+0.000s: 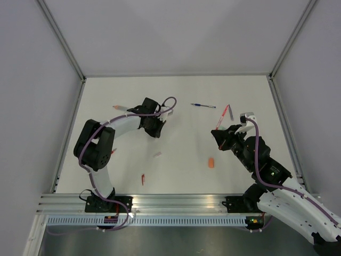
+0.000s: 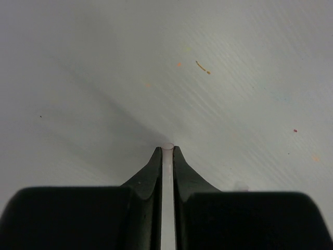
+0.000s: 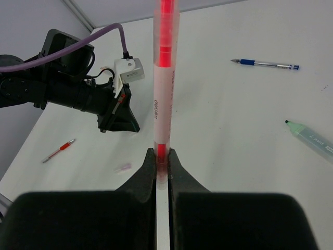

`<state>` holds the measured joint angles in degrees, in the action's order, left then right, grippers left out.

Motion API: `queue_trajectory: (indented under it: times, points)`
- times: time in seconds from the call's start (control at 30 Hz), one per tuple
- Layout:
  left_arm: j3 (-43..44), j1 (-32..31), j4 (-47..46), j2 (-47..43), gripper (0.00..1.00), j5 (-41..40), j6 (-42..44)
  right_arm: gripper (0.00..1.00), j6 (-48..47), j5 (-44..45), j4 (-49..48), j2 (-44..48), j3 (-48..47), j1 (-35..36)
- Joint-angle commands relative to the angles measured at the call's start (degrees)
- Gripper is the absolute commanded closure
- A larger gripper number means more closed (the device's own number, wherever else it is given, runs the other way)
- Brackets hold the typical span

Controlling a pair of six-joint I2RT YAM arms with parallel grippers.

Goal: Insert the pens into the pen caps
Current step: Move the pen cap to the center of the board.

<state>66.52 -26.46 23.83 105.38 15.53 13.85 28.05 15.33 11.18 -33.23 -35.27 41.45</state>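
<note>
My right gripper [image 3: 162, 156] is shut on the lower end of a red pen [image 3: 164, 78] with a clear barrel, which stands straight up from the jaws. From above, that gripper [image 1: 220, 136] is at the right of the table and the red pen [image 1: 221, 119] points away from it. My left gripper [image 2: 167, 151] is shut on a pale pink pen [image 2: 167, 172]; only its round end shows past the fingertips. From above, the left gripper [image 1: 155, 127] hangs left of centre. An orange pen cap [image 1: 211, 162] lies between the arms. A blue pen [image 1: 203, 105] lies at the back.
A pale pen with an orange tip [image 1: 120, 108] lies left of the left wrist. A mint-green piece [image 3: 312, 139] lies at the right. A short red piece [image 1: 143, 179] and a small pale piece [image 1: 157, 154] lie near the front. The table's metal rail [image 1: 176, 202] runs along the near edge.
</note>
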Motion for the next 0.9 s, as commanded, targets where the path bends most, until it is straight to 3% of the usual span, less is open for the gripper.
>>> queue_trajectory:
  times: [0.0,0.17,0.27,0.5,0.67,0.87]
  points:
    - [2.29,-1.93,3.31,-0.36,0.94,-5.22,6.10,1.00,-0.10,0.84,-1.34,0.54,-0.42,-0.06]
    - [4.93,-4.65,8.15,1.75,0.98,-13.93,11.28,1.00,-0.19,1.19,-1.34,0.28,-0.24,-0.06]
    - [7.65,-5.44,10.88,1.76,0.98,-14.91,13.40,1.00,-0.19,1.28,-1.16,0.10,-0.33,-0.06]
    - [10.12,-7.29,11.93,1.49,0.96,-3.94,16.46,1.00,-0.28,2.33,-0.99,1.06,-0.16,-0.06]
    - [10.03,-14.40,12.82,3.51,0.98,-7.87,20.60,1.00,-0.02,2.51,-0.72,1.94,-0.33,-0.06]
    - [7.67,-19.94,9.93,2.81,0.98,-6.39,27.63,1.00,0.16,4.62,-0.55,4.40,0.11,-0.06]
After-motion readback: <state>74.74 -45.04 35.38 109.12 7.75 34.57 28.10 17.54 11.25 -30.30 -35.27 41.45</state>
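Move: The left hand already holds the clear pen cap a few centimetres above the board. The board's centre is about 10 cm to its right, 4 cm back and 4 cm below. A loose pale cap lies some 10 cm straight back from this hand, and a small blue cap about 15 cm straight ahead, both near board level. From the raised right hand, the board's centre is roughly 7 cm ahead, 15 cm left and 26 cm below. Still pinching the clear cap, the left hand at first barely shifts as its wrist turns, and lifts about 2 cm. It then sweeps right and back towards the middle of the board, ending some 7 cm right and 6 cm back, and sinks again to near its starting height. The wrist swings about 35 degrees clockwise. The right hand keeps its grip on the pink pen and begins to rise slightly. ##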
